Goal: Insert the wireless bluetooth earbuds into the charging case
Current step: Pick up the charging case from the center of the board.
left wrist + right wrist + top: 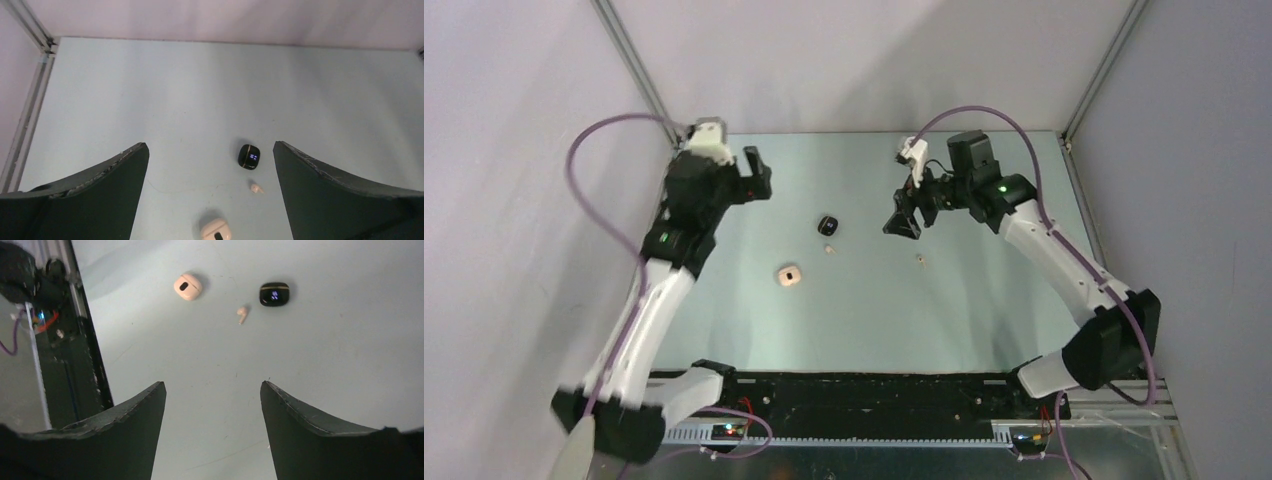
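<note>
Two small cases lie mid-table: a black charging case point(827, 224) point(249, 156) point(274, 294) with a lit blue display, and a cream case point(789, 275) point(216, 230) point(188, 286) with a dark mark on top. A pale cream earbud point(829, 248) point(257, 189) point(242, 314) lies loose between them. Another pale earbud point(919, 260) lies to the right, just in front of my right gripper. My left gripper point(756, 175) point(210, 150) hangs open and empty, high over the back left. My right gripper point(904, 222) point(212, 387) is open and empty too, raised right of the black case.
Metal frame posts point(639, 75) and pale walls close in the table at the back and sides. A black rail with wiring point(874, 400) runs along the near edge between the arm bases. Purple cables loop from both arms.
</note>
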`<action>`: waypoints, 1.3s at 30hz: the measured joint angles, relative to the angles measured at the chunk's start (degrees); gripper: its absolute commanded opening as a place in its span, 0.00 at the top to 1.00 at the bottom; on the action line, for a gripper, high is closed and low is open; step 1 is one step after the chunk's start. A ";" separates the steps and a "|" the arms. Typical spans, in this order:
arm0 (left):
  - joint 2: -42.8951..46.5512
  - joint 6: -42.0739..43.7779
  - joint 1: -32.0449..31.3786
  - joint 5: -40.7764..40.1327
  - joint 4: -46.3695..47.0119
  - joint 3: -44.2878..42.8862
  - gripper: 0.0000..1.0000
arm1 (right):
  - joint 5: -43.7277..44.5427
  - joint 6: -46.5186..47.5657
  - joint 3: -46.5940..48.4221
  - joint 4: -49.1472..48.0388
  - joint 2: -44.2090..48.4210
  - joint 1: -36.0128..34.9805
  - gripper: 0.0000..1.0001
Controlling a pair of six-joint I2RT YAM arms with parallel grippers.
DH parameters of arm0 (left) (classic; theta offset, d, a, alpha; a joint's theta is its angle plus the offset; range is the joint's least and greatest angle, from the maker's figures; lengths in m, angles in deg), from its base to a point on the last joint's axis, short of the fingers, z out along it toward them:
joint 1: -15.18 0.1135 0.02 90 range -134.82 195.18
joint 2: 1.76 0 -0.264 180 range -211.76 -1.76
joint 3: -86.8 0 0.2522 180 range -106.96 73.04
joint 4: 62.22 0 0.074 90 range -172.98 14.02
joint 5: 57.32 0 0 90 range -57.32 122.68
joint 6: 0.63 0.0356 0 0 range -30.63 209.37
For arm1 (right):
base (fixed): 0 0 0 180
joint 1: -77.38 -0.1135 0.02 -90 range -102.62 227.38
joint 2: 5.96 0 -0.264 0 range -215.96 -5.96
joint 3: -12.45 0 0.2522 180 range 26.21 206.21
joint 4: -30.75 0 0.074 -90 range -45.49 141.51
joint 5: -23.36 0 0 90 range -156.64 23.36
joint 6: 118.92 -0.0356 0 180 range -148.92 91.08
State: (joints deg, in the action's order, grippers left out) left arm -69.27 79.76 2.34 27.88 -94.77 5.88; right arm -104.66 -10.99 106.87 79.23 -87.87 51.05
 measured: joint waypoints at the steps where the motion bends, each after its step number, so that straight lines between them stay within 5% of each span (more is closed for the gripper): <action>1: 4.50 -0.26 -0.13 -0.63 0.98 2.14 0.00 | -1.46 1.92 -0.02 -0.66 -1.18 -0.44 0.28; 4: 13.81 -1.86 1.46 1.16 -0.70 8.72 0.00 | -4.11 8.81 -0.02 -3.41 -5.49 -3.17 0.32; 13: 16.85 -3.98 7.63 10.73 -23.04 19.37 0.00 | -1.33 27.58 4.44 -7.82 -25.29 -17.94 0.33; 31: 24.50 -13.57 26.08 24.65 -25.38 21.55 0.00 | 2.49 40.54 32.61 -1.86 -51.80 -26.10 0.31; 39: 27.02 -15.45 27.93 27.74 -24.17 22.60 0.00 | 1.99 39.52 44.94 5.49 -59.80 -25.90 0.30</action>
State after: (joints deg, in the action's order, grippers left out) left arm -42.25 64.31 30.28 55.62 -118.94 28.48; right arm -102.68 28.53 151.81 84.72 -147.67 25.15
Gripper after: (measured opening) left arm 0.996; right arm 0.701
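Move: The pink charging case lies about 27 cm to the right hand's left, 2 cm back and some 24 cm below it. The black case stands about 11 cm farther out than the pink case and 8 cm to the right of it; a small pink earbud lies about 6 cm farther out than the pink case and 9 cm to the right of it. From the left hand, the pink case is roughly 7 cm back, 5 cm right and 27 cm below. No touch can be made out: the right hand, fingers still wide open, sweeps about 26 cm left and 21 cm down to the pink charging case, swinging some 50 degrees, mostly counter-clockwise, so its fingertips come close over the case, which sits nearer the rear finger. The empty, open left hand draws back about 15 cm and sinks about 11, dipping first and partly rising again, drifting left and rolling its left side down. ##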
